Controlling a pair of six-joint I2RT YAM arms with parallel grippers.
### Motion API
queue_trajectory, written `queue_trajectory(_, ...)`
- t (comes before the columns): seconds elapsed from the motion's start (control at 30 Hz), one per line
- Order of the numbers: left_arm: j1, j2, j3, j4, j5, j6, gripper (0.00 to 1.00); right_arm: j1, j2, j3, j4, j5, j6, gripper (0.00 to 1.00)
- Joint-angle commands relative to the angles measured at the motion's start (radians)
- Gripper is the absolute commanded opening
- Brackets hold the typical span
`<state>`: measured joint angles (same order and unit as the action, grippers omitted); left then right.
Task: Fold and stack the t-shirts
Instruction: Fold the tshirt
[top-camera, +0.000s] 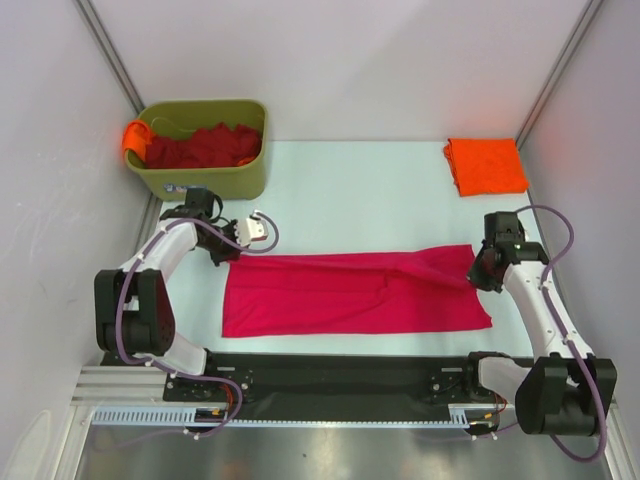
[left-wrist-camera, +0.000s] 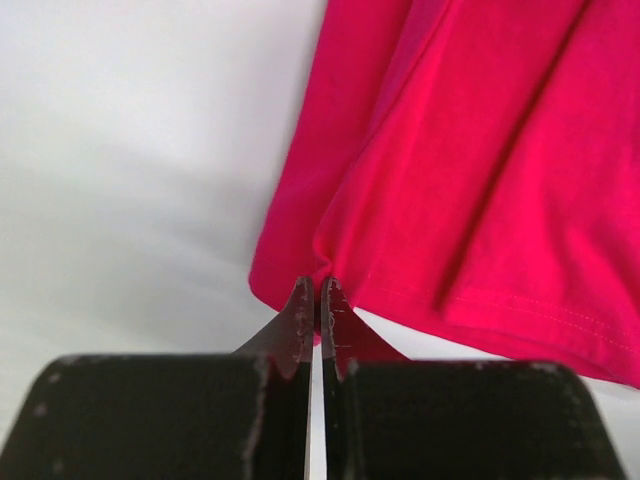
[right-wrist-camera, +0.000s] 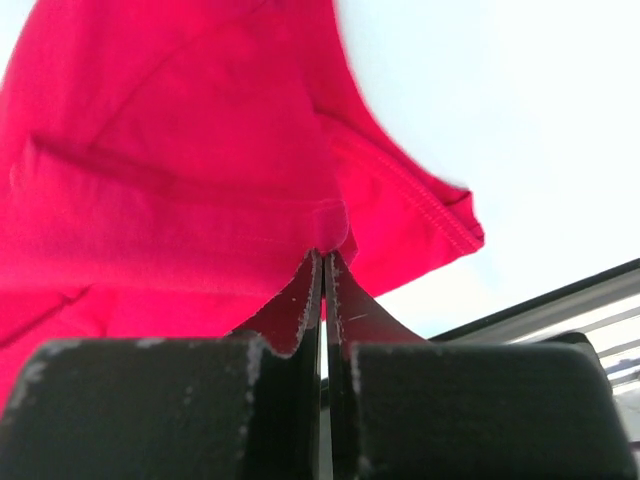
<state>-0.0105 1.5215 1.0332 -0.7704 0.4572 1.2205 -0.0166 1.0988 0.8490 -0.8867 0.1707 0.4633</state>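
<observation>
A crimson-pink t-shirt (top-camera: 350, 295) lies folded into a long band across the middle of the table. My left gripper (top-camera: 230, 256) is at its far left corner. In the left wrist view my left gripper (left-wrist-camera: 318, 285) is shut, with a pinch of the shirt's (left-wrist-camera: 480, 150) edge between the fingertips. My right gripper (top-camera: 479, 272) is partway along the shirt's right edge. In the right wrist view my right gripper (right-wrist-camera: 324, 258) is shut on a fold of the shirt (right-wrist-camera: 180, 170) near its hem. A folded bright orange t-shirt (top-camera: 486, 166) lies at the back right.
An olive-green bin (top-camera: 215, 178) stands at the back left, holding dark red t-shirts (top-camera: 200, 147), with an orange cloth (top-camera: 135, 135) over its left rim. White walls enclose the table on three sides. A black rail (top-camera: 330, 372) runs along the near edge.
</observation>
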Motion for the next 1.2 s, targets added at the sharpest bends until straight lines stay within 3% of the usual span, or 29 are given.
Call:
queue_trajectory(0.0, 0.006, -0.021, -0.010, 0.042, -0.031, 0.002, 0.00, -0.074, 0.013, 0.056, -0.002, -0.034, 0.005, 0.00)
queue_trajectory(0.3, 0.006, -0.021, -0.079, 0.034, -0.061, 0.089, 0.01, -0.078, 0.059, -0.031, 0.052, -0.143, 0.072, 0.00)
queue_trajectory(0.6, 0.004, -0.020, -0.130, 0.036, -0.072, 0.109, 0.08, -0.080, 0.144, -0.048, 0.075, -0.125, 0.097, 0.00)
queue_trajectory(0.63, 0.004, -0.020, -0.130, 0.033, -0.074, 0.108, 0.11, -0.080, 0.147, -0.048, 0.071, -0.113, 0.103, 0.03)
queue_trajectory(0.7, 0.004, -0.020, -0.125, 0.023, -0.074, 0.111, 0.16, -0.086, 0.150, -0.044, 0.062, -0.100, 0.109, 0.17)
queue_trajectory(0.73, 0.004, -0.020, -0.121, 0.008, -0.072, 0.116, 0.29, -0.091, 0.147, -0.038, 0.046, -0.086, 0.116, 0.41)
queue_trajectory(0.77, 0.004, -0.020, -0.114, -0.009, -0.071, 0.122, 0.37, -0.111, 0.144, -0.031, 0.035, -0.083, 0.118, 0.49)
queue_trajectory(0.83, 0.004, -0.018, -0.078, -0.074, -0.054, 0.140, 0.52, -0.128, 0.107, -0.010, 0.020, -0.067, 0.118, 0.52)
queue_trajectory(0.9, 0.004, -0.012, -0.015, -0.124, -0.028, 0.139, 0.61, -0.114, 0.066, 0.016, 0.014, -0.065, 0.103, 0.52)
queue_trajectory(1.03, 0.006, 0.008, 0.102, -0.225, 0.024, 0.085, 0.63, 0.013, -0.019, 0.064, 0.128, -0.103, 0.048, 0.50)
queue_trajectory(1.1, 0.006, 0.012, 0.143, -0.236, 0.044, 0.053, 0.64, 0.119, 0.027, 0.068, 0.170, -0.131, 0.017, 0.50)
queue_trajectory(1.17, 0.006, 0.011, 0.148, -0.219, 0.070, -0.007, 0.68, 0.145, 0.125, 0.096, 0.187, -0.155, 0.008, 0.48)
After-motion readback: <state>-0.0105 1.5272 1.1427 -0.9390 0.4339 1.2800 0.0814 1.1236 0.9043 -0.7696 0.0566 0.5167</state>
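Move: Just below and a little behind the left hand, about 4 cm down, 3 cm back and 1 cm left, is the spot where its pinched t-shirt edge gets laid. The t-shirt's near-left corner is some 18 cm back and 3 cm left. The right hand's spot is about 4 cm straight below. From this hand, the t-shirt's near-right corner is some 9 cm back and 3 cm right, and the folded orange shirt about 31 cm ahead and 2 cm right. Laying the pinched t-shirt edge down, both hands sink about 4 cm, the left also drawing back some 3 cm towards the robot, the right going nearly straight down. Low over the table both open and let go, then lift about 6 cm clear, the left easing forward, the right swinging forward and left with its fingers open. ##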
